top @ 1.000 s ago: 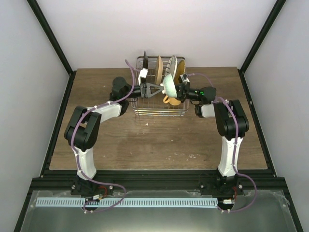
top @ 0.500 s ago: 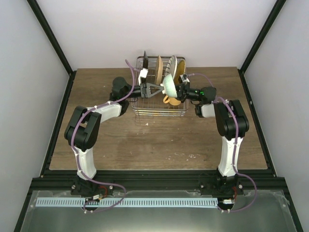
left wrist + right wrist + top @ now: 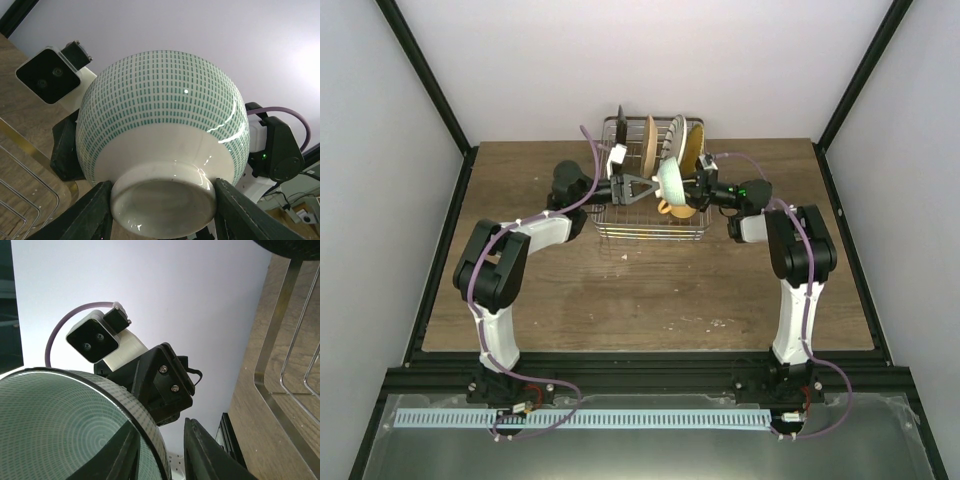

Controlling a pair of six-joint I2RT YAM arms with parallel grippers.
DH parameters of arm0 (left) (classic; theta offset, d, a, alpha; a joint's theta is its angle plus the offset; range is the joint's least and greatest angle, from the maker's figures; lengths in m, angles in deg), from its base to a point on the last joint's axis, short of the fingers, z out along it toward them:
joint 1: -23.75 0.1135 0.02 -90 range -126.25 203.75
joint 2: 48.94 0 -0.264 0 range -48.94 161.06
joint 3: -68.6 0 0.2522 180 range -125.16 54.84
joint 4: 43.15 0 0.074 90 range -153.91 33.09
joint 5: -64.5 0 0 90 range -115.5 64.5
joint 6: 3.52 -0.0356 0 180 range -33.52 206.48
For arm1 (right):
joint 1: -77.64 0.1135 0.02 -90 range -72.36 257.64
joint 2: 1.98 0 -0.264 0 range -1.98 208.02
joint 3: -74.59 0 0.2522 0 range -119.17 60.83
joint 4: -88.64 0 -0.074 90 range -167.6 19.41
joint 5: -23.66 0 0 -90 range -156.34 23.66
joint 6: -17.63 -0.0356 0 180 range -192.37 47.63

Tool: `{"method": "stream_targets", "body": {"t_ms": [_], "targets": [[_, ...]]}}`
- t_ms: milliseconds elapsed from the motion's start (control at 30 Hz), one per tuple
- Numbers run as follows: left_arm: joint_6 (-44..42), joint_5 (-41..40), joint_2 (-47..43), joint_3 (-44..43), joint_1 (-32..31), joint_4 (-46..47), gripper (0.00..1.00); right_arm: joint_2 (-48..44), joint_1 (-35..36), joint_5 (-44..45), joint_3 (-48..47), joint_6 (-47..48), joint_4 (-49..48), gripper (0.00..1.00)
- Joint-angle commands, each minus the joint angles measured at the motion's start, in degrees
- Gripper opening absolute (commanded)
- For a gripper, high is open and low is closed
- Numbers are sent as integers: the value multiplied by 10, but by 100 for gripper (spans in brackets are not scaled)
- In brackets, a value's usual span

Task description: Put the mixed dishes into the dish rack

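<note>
The mint-green bowl (image 3: 670, 180) hangs on edge over the dish rack (image 3: 645, 232), between both grippers. My left gripper (image 3: 645, 187) is shut on the bowl's white foot (image 3: 162, 200), with a finger against each side. My right gripper (image 3: 692, 186) is open around the bowl's rim (image 3: 150, 435): one finger is inside the bowl, and the other finger (image 3: 205, 455) stands clear of the outer wall. In the rack stand a dark-rimmed plate (image 3: 620, 125), a woven tan plate (image 3: 648, 145) and a striped plate (image 3: 676, 135). A yellow mug (image 3: 672, 208) lies below the bowl.
The rack sits at the far middle of the wooden table (image 3: 620, 290). Its wires show in the left wrist view (image 3: 20, 165) and the right wrist view (image 3: 295, 365). Black frame posts and white walls enclose the table on both sides.
The bowl has turned slightly more upright between the grippers. The right wrist has shifted a little to the right. The left arm has hardly moved.
</note>
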Motion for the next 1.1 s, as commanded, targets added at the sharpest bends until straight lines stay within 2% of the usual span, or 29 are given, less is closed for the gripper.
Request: {"method": "stream_targets", "body": {"t_ms": [0, 300, 467, 600, 867, 1067], "targets": [[-5, 29, -37, 5, 3, 66, 36, 15, -19, 24, -12, -2, -187, 24], [-10, 28, -42, 25, 32, 67, 34, 2, -41, 13, 2, 5, -181, 25], [-58, 36, -51, 32, 52, 4, 34, -26, -63, -18, 22, 62, -107, 25], [-181, 42, -57, 16, 59, -148, 34, -57, -75, -46, 33, 132, -21, 24], [-462, -21, -68, -89, 60, -557, 32, -128, -89, -80, 33, 318, 218, 25], [-538, -68, -62, -148, 61, -681, 30, -167, -97, -93, 11, 476, 421, 24]]}}
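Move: The bowl's foot is already pinched by the left fingers, its middle about 4 cm right of that hand. From the right hand the bowl's middle lies some 3 cm left, 3 cm back and 4 cm higher, its rim between the opened fingers. The left hand's likely goal, the rack's free front-left floor, is about 6 cm left, 2 cm ahead and 20 cm below. The mug stands about 7 cm right, level fore-and-aft and 17 cm lower; the petal plate about 15 cm ahead, 5 cm right and 10 cm lower. The left fingers keep their pinch on the bowl's foot while the right fingers, already open and staying so, come clear of the rim, that hand backing off about 6 cm to the right, slightly forward first, then back and up with a roll. The left hand draws the bowl some 4 cm left, then lowers it about 5 cm and forward towards the rack, fingertips dipping some 20 degrees. ##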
